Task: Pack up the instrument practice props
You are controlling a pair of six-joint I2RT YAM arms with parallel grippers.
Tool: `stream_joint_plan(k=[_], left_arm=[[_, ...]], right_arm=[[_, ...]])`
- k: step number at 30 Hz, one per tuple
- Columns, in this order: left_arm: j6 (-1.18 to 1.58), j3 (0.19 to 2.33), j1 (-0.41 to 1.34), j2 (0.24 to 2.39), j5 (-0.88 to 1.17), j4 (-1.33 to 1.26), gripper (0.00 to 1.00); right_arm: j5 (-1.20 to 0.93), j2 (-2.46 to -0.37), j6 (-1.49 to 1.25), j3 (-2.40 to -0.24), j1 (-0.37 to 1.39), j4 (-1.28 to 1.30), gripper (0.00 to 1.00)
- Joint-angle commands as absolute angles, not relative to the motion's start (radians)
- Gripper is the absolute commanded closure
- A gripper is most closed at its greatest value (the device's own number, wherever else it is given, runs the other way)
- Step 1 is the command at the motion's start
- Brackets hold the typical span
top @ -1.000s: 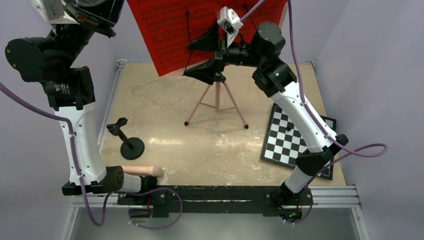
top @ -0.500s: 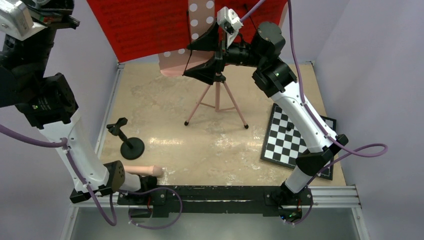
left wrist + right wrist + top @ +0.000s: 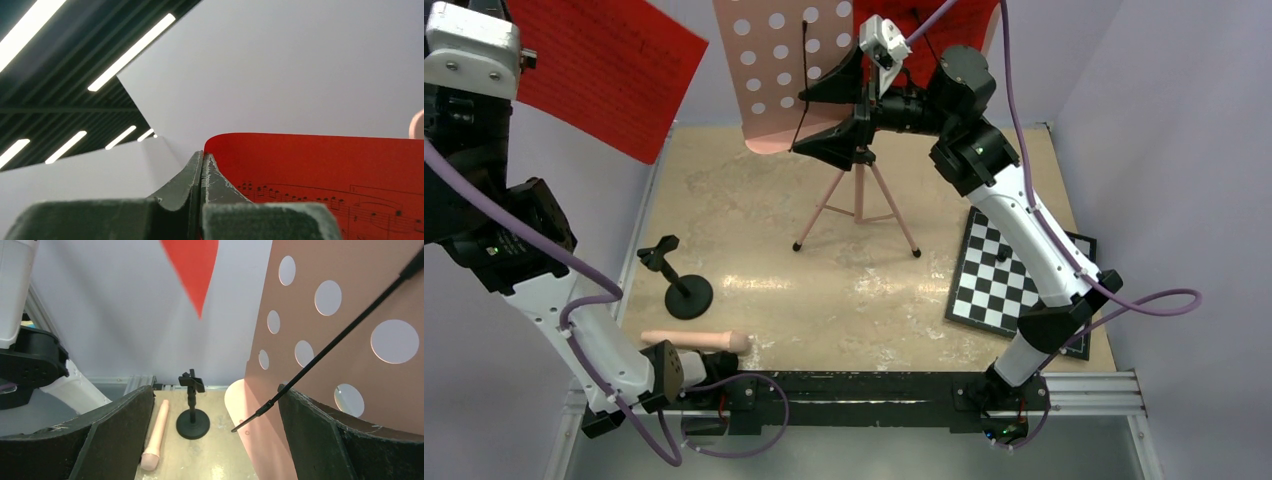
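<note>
My left gripper (image 3: 202, 157) is shut on the edge of a red sheet-music page (image 3: 320, 185). In the top view it holds that page (image 3: 604, 75) high at the far left, clear of the pink music stand. The stand's perforated desk (image 3: 789, 70) is uncovered above its tripod legs (image 3: 857, 205). A second red page (image 3: 944, 20) shows behind the right arm. My right gripper (image 3: 834, 115) is open beside the desk's lower edge. In the right wrist view the desk (image 3: 350, 305) and its thin black holder arm (image 3: 325, 355) lie close to the right finger (image 3: 325, 440).
A pink rod (image 3: 694, 341) lies on the table near the left arm's base. Beside it a black stand with a round base (image 3: 686, 290) is upright. The black-and-white checkerboard (image 3: 1009, 280) lies under the right arm. Purple walls close in the table.
My left arm has swung left and up, carrying the red page off the desk and uncovering its holes. The right arm has not moved.
</note>
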State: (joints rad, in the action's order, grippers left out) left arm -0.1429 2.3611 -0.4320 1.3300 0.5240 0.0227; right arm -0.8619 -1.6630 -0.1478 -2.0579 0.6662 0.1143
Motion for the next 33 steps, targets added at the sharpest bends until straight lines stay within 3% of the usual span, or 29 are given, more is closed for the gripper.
stream_joint_plan(k=[1,11,27,33], left_arm=[[-0.174,2.220,-0.443,1.320,0.593,0.110,1.00],[-0.141,2.009,-0.442,1.317,0.770,0.281,1.00],[0.075,1.806,-0.423,1.356,0.822,0.176,1.00],[0.044,1.583,-0.408,1.306,0.838,0.147,1.00]], right_arm=[[-0.853,-1.569,-0.097,-2.023,0.664,0.126,0.01],[-0.706,-1.440,0.047,-1.829,0.632,0.145,0.01],[-0.769,-1.257,0.148,-1.609,0.613,0.206,0.01],[-0.736,-1.168,0.231,-1.509,0.614,0.251,0.01]])
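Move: The left hand holds the red music sheet high up. Clear table beyond the mic stand lies about 25 cm ahead, 5 cm left and 75 cm below it. The mic stand is some 3 cm ahead, 9 cm left and 68 cm down, and the music stand's desk 17 cm ahead, 27 cm right and 16 cm lower. From the right hand, the desk's left clip arm is about 4 cm ahead, 2 cm left and 4 cm up; the desk's middle is 12 cm ahead, 5 cm right and 8 cm up. Still pinching the red sheet by its edge, the left hand swings it down nearly 30 cm and forward some 18 cm towards the table left of the music stand, its fingers tipping down about 50 degrees. The right hand, fingers staying wide open, comes free of the left clip arm and draws away about 8 cm right and 6 cm down, then back too. ##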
